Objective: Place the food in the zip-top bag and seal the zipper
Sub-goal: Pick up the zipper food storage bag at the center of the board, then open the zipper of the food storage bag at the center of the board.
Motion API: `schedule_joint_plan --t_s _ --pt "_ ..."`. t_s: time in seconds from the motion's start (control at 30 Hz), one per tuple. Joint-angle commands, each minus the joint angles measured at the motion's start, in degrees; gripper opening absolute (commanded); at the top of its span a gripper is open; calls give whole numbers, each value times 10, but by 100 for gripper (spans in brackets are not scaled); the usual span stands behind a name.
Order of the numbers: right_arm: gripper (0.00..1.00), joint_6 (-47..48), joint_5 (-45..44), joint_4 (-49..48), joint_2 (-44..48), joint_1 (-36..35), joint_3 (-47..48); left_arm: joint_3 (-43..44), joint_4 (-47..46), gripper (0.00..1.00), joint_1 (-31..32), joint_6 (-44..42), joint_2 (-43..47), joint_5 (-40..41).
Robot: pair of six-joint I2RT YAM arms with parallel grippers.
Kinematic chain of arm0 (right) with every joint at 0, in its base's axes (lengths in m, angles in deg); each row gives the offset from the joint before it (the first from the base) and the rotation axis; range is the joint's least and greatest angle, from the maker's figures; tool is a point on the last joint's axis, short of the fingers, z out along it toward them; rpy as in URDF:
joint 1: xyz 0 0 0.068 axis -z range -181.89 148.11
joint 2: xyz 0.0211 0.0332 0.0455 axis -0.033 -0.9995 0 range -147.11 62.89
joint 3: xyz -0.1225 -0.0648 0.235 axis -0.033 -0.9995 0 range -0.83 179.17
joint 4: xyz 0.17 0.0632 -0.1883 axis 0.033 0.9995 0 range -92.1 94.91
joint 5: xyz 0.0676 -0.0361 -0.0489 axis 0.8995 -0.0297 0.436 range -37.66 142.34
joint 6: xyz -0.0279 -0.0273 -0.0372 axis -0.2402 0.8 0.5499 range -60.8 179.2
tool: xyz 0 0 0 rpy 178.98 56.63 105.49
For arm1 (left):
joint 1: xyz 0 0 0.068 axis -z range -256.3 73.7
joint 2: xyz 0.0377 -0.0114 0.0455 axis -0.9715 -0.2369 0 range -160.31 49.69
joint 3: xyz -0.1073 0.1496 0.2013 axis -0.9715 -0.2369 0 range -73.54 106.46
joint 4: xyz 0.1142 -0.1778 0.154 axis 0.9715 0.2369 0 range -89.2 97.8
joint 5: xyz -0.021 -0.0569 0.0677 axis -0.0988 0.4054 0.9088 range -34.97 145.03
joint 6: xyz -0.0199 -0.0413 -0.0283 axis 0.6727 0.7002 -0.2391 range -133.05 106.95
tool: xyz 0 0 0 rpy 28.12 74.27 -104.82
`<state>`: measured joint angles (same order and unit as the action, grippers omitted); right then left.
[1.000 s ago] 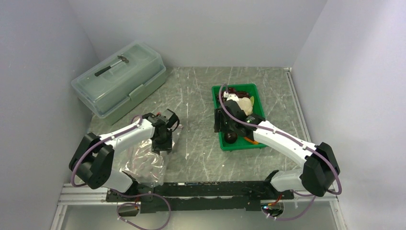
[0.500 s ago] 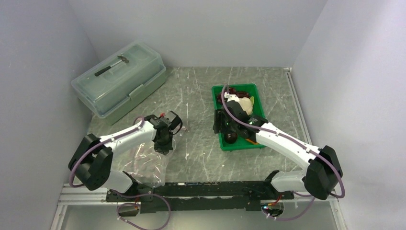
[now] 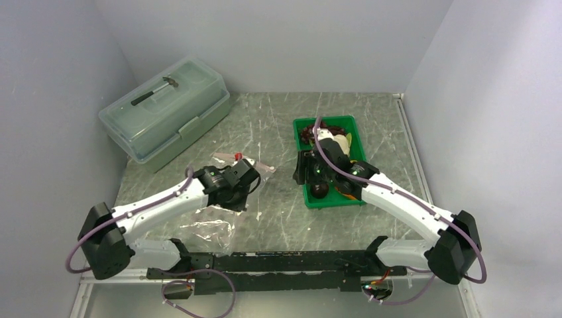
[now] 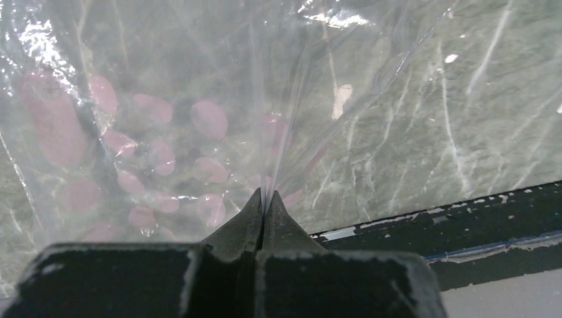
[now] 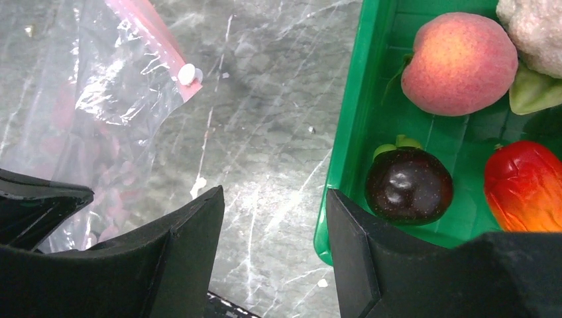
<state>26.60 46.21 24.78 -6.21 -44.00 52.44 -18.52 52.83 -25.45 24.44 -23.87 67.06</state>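
Note:
The clear zip-top bag (image 3: 207,228) lies left of centre, and its pink zipper (image 3: 246,161) is stretched toward the tray. My left gripper (image 3: 237,192) is shut on the bag's film (image 4: 199,99), pinched between the tips (image 4: 267,197). The green tray (image 3: 301,126) holds the food: peach (image 5: 458,63), dark plum (image 5: 409,185), red-orange pepper (image 5: 523,189) and cauliflower (image 5: 538,26). My right gripper (image 5: 273,192) is open and empty, and hovers over the tray's left rim (image 5: 350,132). The zipper (image 5: 154,36) and its white slider (image 5: 189,73) also show in the right wrist view.
A large translucent lidded box (image 3: 164,109) stands at the back left. The black rail (image 3: 285,260) runs along the near edge. Grey walls close in the left, back and right sides.
My left arm has swung forward and right, dragging the bag toward the tray and stretching its mouth out. My right gripper has shifted only slightly at the tray's left edge.

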Motion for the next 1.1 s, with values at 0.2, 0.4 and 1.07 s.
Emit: schedule_joint_plan --t_s 0.2,0.4,1.07 --pt "62 -12 23 -6 48 -1 7 12 -18 0 38 -55 83 -1" --pt "62 -24 17 -7 85 -1 10 15 -41 0 44 -95 136 -68" --pt "62 -75 52 -9 57 33 60 -2 -86 0 49 -189 242 -224"
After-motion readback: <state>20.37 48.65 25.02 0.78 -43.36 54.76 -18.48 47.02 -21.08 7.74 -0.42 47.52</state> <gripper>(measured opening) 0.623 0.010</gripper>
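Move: In the left fingers, already shut on it, is the bag's clear film, about 6 cm above the board; the bag's slider end lies about 14 cm ahead, 9 right and 5 below, and the board's near edge 11 cm straight back. From the open right hand that slider end is about 8 cm left, 4 ahead and 11 below; the eggplant sits 6 cm right, 1 back and 9 below, the green tray's middle 11 right and 7 ahead. Hoisting the bag by its pinched film, the left hand climbs about 11 cm while drawing back 5 towards the near edge and 4 to the right, turning some 30 degrees clockwise as its fingers swing out to the right. The empty right hand rises about 6 cm beside the tray, tilting slightly, fingers staying open, then starts easing forward. ##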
